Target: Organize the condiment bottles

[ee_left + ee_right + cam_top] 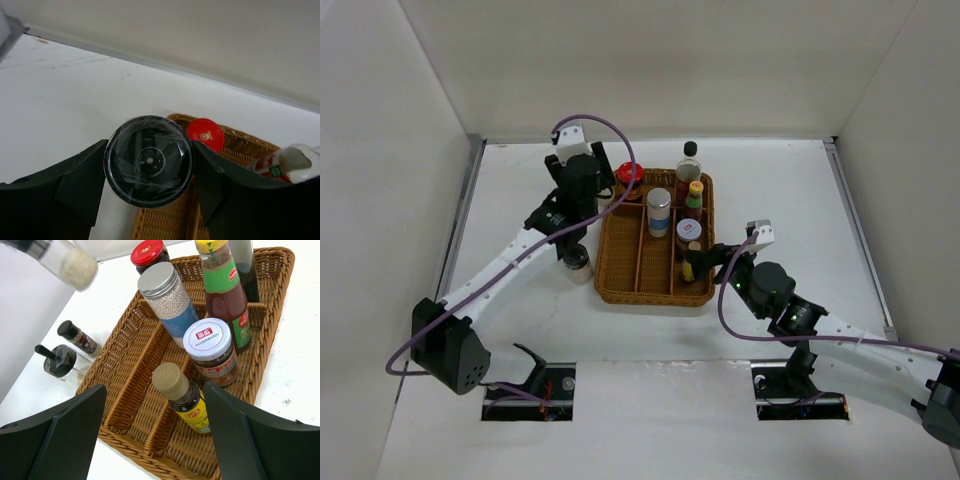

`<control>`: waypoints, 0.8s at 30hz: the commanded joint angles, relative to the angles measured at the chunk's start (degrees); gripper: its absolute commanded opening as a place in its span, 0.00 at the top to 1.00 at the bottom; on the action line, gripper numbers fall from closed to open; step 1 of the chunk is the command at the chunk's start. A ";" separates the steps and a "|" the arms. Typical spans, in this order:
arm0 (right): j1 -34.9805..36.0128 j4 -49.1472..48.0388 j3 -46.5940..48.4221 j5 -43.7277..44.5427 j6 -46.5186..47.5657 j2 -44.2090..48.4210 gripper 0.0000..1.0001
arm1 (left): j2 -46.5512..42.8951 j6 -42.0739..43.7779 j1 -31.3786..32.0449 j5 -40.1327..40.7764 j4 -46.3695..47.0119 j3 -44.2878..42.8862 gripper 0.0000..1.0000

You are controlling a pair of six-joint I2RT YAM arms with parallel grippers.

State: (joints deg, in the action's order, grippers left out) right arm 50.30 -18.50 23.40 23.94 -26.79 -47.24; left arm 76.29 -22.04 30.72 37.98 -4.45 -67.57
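My left gripper (149, 167) is shut on a black-capped clear bottle (148, 160) and holds it in the air over the far left edge of the wicker tray (620, 285). The bottle shows tilted in the right wrist view (67, 262). My right gripper (154, 390) is open, its fingers wide on either side of a small tan-capped, yellow-labelled sauce bottle (182, 397) in the tray's near right compartment, not touching it. The tray also holds a red-lidded dark jar (148, 253), a silver-capped shaker (169, 302), a white-lidded jar (212, 350), a yellow-capped sauce bottle (222, 285) and a dark sauce bottle (245, 267).
Two bottles stand on the table left of the tray: a slim black-capped spice bottle (77, 336) and a black-lidded clear jar (60, 362). White walls close in the table at the back and sides. The tray's left compartment (125, 355) has bare wicker.
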 commanded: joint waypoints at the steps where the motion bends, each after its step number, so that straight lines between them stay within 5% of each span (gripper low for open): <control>1: 0.45 -3.38 -0.11 -0.30 0.16 0.49 0.15 | -0.80 -0.80 2.89 1.84 5.59 1.21 0.48; 24: 0.19 -3.29 0.07 -0.74 0.07 -0.04 0.15 | 15.46 -2.31 8.34 -1.41 15.52 5.26 0.46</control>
State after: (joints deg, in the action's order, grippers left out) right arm 50.30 -18.52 23.40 23.92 -26.79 -47.94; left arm 91.55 -25.06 38.68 36.53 4.14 -60.99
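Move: The left hand holds the black-capped shaker upright; its slot, the far end of the basket's left lane, lies about level ahead, some 10 cm to the right and 23 cm below. The red-lid jar is around 10 cm ahead and 12 right, the silver-lid bead jar some 3 cm ahead and 18 right, both about 20 cm lower. From the idle right hand, the slot is roughly 15 cm ahead, 22 left and 13 below. Down and to the right, sinking about 13 cm, the left hand carries the still-gripped shaker from above the basket's left edge towards the far end of the left lane, behind the red-lid jar and left of the bead jar. It swings right first, then mostly sinks, slowing late; the fingers tip about 10 degrees further down and turn slightly clockwise, keeping their hold. ##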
